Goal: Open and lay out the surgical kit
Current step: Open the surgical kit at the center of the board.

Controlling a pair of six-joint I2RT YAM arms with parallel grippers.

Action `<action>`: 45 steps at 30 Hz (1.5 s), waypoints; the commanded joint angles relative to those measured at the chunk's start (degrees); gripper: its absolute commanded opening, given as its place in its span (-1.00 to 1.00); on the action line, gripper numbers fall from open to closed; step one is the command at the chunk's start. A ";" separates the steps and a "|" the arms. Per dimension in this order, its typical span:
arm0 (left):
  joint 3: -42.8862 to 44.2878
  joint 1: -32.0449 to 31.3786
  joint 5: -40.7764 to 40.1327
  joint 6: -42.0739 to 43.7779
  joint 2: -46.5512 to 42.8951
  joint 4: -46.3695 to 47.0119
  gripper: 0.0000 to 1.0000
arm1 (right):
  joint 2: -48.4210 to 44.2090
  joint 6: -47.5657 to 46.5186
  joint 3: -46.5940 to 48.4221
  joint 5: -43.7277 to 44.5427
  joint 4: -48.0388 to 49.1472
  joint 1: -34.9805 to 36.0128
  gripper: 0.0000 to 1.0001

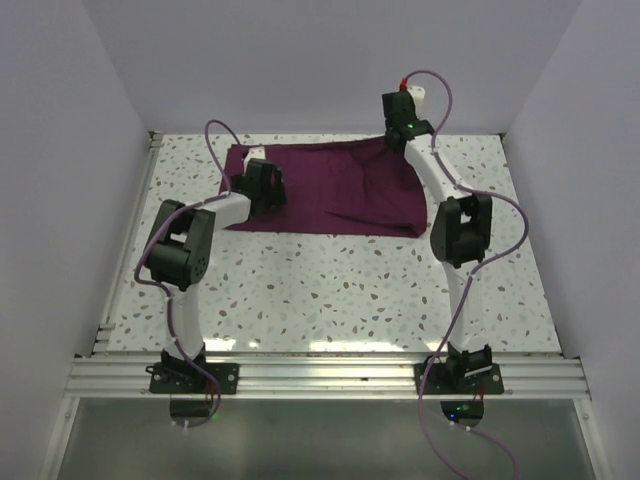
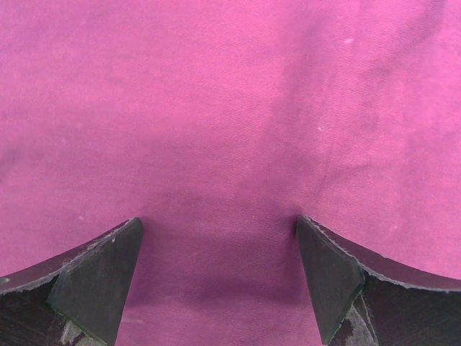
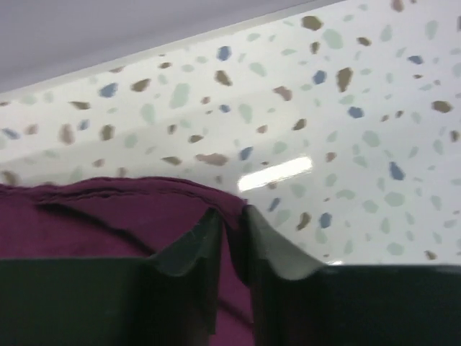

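The surgical kit shows as a dark maroon cloth wrap (image 1: 340, 190) lying partly spread at the back of the table, with creases near its right end. My left gripper (image 1: 258, 172) hovers over the wrap's left end. In the left wrist view it (image 2: 220, 231) is open, its fingers wide apart just above smooth cloth (image 2: 230, 108), with nothing between them. My right gripper (image 1: 400, 140) is at the wrap's far right corner. In the right wrist view it (image 3: 234, 216) is shut on a pinched fold of the cloth edge (image 3: 108, 216).
The speckled terrazzo table (image 1: 330, 290) is boxed in by white walls at the left, right and back. An aluminium rail (image 1: 330, 375) runs along the near edge where both arm bases are bolted. Purple cables loop off both arms.
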 commanded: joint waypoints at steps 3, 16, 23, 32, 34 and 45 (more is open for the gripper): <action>2.47 -0.52 -0.83 0.63 1.64 1.40 0.83 | 4.90 1.00 4.49 8.83 -1.47 -5.19 0.96; 2.03 -1.23 -0.65 0.28 0.50 1.22 0.83 | -8.79 -2.42 -15.62 5.94 10.39 0.32 0.97; -1.48 -1.49 -2.93 -2.09 -6.17 1.49 0.82 | -12.84 -5.25 -22.30 -0.82 10.74 10.61 0.97; -16.07 -1.40 -8.38 -4.56 -23.66 6.76 0.86 | -4.94 -5.86 -17.94 -2.94 6.45 16.16 0.97; -17.30 -1.40 -8.82 -4.38 -25.95 6.58 0.87 | -3.36 -5.60 -17.13 -2.68 4.43 16.77 0.97; -19.42 -1.40 -8.74 -4.56 -28.42 6.06 0.88 | -3.08 -4.98 -24.25 -3.73 6.44 20.37 0.96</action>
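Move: My right hand holds the far edge of the surgical kit's right flap up in the air. The middle of the kit lies about 11 cm back and 16 cm to the left of that hand, some 13 cm below. The kit's near right corner is roughly 18 cm back and 2 cm to the right, equally low. My left hand is low over the kit, fingers open, with the kit's middle about 11 cm to its right. I open my right fingers wide and let go of the flap as I swing right about 9 cm and down, then sweep some 25 cm left and about 12 cm back over the cloth, lowering onto or close above the kit's middle with fingers still open. My left hand first stays low on the kit, then rises about 10 cm, drawing back and slightly left, clear of the cloth, its fingers tipping up some 15 degrees. ##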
